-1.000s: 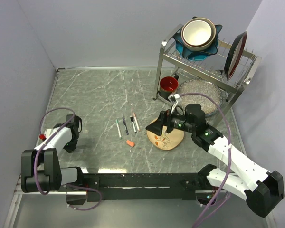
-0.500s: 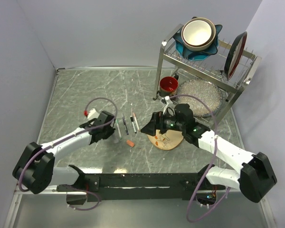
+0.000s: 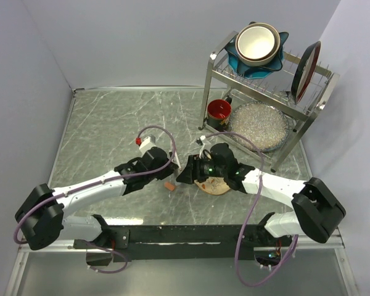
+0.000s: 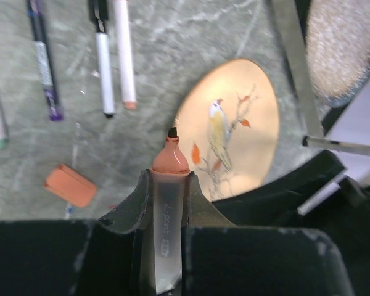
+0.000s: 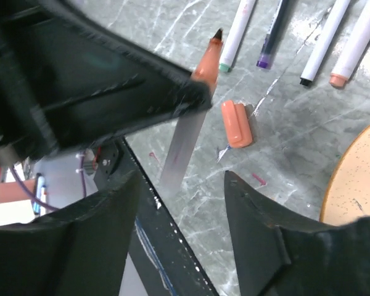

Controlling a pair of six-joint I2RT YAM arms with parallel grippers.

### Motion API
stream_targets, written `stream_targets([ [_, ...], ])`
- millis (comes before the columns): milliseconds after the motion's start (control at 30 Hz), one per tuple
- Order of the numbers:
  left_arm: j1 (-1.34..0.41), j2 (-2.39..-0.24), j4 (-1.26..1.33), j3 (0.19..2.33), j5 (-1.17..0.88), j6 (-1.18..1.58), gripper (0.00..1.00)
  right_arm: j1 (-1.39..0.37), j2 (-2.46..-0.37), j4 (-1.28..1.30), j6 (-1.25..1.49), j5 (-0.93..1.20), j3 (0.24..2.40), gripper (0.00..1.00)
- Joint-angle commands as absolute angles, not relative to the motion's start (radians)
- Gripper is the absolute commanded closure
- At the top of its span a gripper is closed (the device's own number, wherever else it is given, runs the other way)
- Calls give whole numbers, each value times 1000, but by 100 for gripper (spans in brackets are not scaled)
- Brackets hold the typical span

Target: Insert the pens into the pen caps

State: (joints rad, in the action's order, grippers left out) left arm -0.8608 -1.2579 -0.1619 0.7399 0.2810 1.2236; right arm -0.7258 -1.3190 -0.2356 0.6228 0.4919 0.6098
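Note:
My left gripper is shut on a pen with a pale barrel and an orange nib end pointing forward, held above the table. Several more pens lie side by side on the marble: a purple-tipped one, a black-tipped one, a reddish-tipped one and a green-tipped one. An orange pen cap lies flat near them. My right gripper is open and faces the left gripper. The held pen's rear end shows in its gap, untouched.
A round wooden plate painted with a bird lies just right of the pens, under my right arm. A metal dish rack with bowls, a red cup and a glittery dish stand at the back right.
The left arm has swung from the far left to the table's middle over the pens. The right gripper has moved left off the plate to meet it, and its jaws have narrowed.

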Motion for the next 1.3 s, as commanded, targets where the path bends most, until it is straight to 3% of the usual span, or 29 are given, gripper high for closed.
stream_targets([
  [0,-899,-1206,-117,767,308,1269,99,-755,-1321,-279,647,381,653,42],
  [100,-925,-1190,-133,776,331,1278,99,-758,-1309,-299,673,345,646,53],
  [133,-936,-1186,-136,776,345,1285,99,-756,-1307,-305,686,335,644,63],
  [200,-945,-1175,-135,773,353,1293,99,-761,-1305,-310,690,325,647,66],
  [567,-1005,-1183,-143,801,393,1312,99,-782,-1325,-265,681,288,676,73],
  [700,-1019,-1180,-153,813,394,1322,99,-784,-1335,-255,686,272,678,69],
  [900,-1037,-1172,-170,828,399,1371,99,-792,-1347,-273,704,252,680,71],
  [1033,-1046,-1180,-212,861,419,1355,99,-799,-1324,-262,693,212,672,100],
  [1100,-1046,-1180,-189,867,410,1281,99,-799,-1315,-265,681,224,667,100],
  [1200,-1046,-1175,-201,890,403,1194,70,-798,-1279,-296,686,253,646,100],
  [1233,-1046,-1170,-219,900,405,1143,52,-798,-1266,-304,681,250,628,100],
  [1267,-1046,-1161,-233,925,406,1117,44,-798,-1237,-305,681,247,620,100],
])
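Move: The left hand already holds the coral pen near its nib, tip up; the right gripper's gap waits about 4 cm behind it, 2 cm to its right and 3 cm lower. From the right hand the pen's barrel is some 2 cm to the left and 1 cm forward, about level; the coral cap lies about 3 cm forward, 5 cm left and 12 cm down, and the plate about 9 cm forward, 15 cm right and 12 cm down. The right hand closes its half-open fingers on the barrel of the coral pen below the left grip, edging about 1 cm left and slightly forward while turning some 5 degrees clockwise, then keeps its pinch. The left hand, holding the pen near the nib, eases up about 3 cm, back 2 cm and a little right towards the right gripper, tipping up about 5 degrees, and only at the very end spreads its fingers to release the pen. ##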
